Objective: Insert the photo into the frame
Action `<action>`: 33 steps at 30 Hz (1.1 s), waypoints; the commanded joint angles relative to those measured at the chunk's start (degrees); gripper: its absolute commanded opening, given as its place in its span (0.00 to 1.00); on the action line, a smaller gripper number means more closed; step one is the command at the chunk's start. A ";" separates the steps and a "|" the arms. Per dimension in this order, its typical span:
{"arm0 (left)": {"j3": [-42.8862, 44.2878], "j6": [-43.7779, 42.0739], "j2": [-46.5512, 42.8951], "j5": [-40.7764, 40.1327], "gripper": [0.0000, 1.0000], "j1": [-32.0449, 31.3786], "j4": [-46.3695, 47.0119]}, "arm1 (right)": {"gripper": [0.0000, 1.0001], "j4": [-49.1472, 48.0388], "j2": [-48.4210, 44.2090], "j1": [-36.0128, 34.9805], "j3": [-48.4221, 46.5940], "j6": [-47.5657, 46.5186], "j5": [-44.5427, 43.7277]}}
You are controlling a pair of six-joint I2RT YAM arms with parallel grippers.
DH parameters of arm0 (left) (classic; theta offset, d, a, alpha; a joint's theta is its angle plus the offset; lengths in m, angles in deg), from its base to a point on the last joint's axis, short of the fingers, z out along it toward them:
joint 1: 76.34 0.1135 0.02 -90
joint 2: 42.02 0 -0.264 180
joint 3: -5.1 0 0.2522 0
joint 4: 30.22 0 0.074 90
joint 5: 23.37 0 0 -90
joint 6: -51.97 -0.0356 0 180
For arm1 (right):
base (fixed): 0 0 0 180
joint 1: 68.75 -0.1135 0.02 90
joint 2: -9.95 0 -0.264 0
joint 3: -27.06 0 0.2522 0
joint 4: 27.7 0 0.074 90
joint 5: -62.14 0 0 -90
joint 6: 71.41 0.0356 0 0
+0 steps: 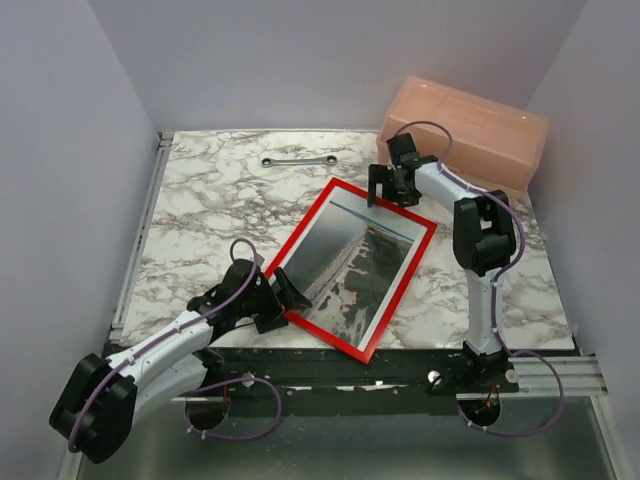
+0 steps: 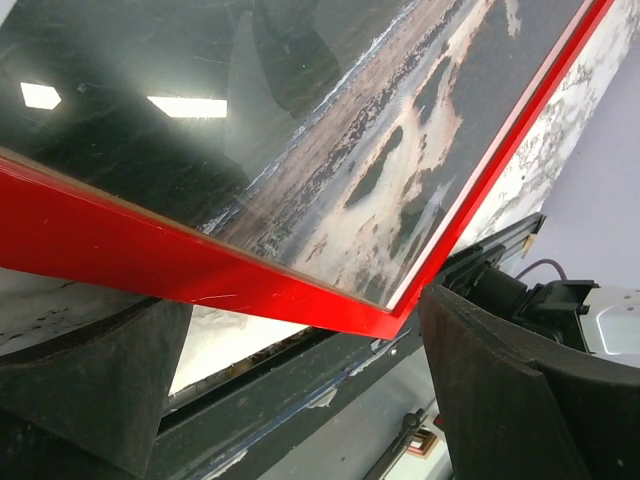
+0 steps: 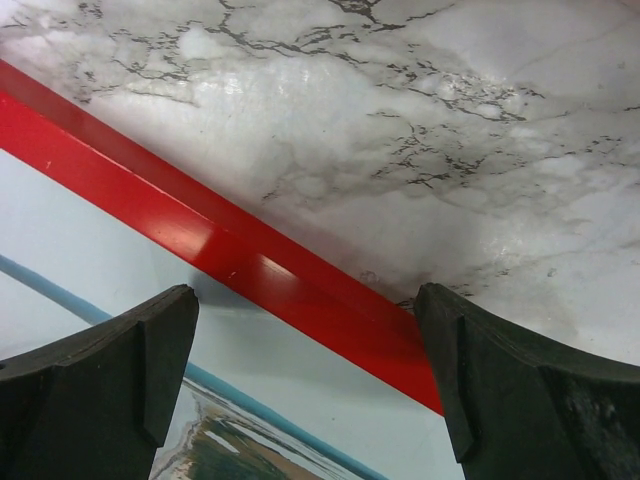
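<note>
The red frame [image 1: 402,287] lies flat and askew on the marble table [image 1: 200,220], its near corner jutting over the front edge. The photo [image 1: 350,265] sits inside it, a grey-green coastal print with a thin blue line near the far side, under a reflective sheen. My left gripper [image 1: 283,305] is open at the frame's near-left edge. In the left wrist view the frame's red edge [image 2: 150,255] and the photo [image 2: 380,170] cross between its fingers. My right gripper [image 1: 392,195] is open over the far edge. In the right wrist view it straddles the frame's red bar [image 3: 230,250] and the photo [image 3: 260,440].
A pink plastic box [image 1: 470,125] stands at the back right, close behind the right arm. A metal wrench [image 1: 298,160] lies near the back edge. A dark rail [image 1: 330,375] runs along the table's front, below the frame's overhanging corner.
</note>
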 commanded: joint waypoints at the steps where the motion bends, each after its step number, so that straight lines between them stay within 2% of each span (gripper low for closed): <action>1: -0.32 -0.55 1.03 0.15 0.99 1.26 0.89 | 1.00 -0.42 0.69 0.99 3.80 -0.52 4.88; 9: 1.46 -8.52 3.00 0.18 0.99 13.22 -3.81 | 1.00 -0.50 -5.53 0.96 14.40 0.24 8.20; 12: 4.12 -12.83 6.59 1.65 0.99 18.56 -4.59 | 1.00 -0.37 -8.60 0.98 18.10 0.77 9.84; 17: 9.98 -17.75 14.74 3.47 0.98 23.62 -4.12 | 1.00 -1.03 -14.93 1.00 25.73 2.83 14.29; 24: 19.05 -21.12 28.50 5.92 0.95 24.12 -0.56 | 1.00 -4.92 -26.60 1.00 41.12 7.15 19.51; 33: 33.95 -25.55 42.84 4.01 0.96 20.77 -5.96 | 1.00 -6.49 -42.61 1.01 55.64 13.00 22.37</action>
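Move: Under both open hands lies the red frame with the photo, its middle about 9 cm ahead and 15 cm right of the left hand, and some 21 cm back and 12 cm left of the right hand, a couple of centimetres below both. From the right hand, the pink box stands about 10 cm ahead and 18 cm right, the wrench about 10 cm ahead and 24 cm left. Turning the frame like a wheel, clockwise, the two open hands go opposite ways at level height: the left one slants forward-left, then straight forward, about 16 cm in all, while the right one draws back some 19 cm and a little right. Each keeps its fingers astride its short bar, the outer finger against the outside edge. ##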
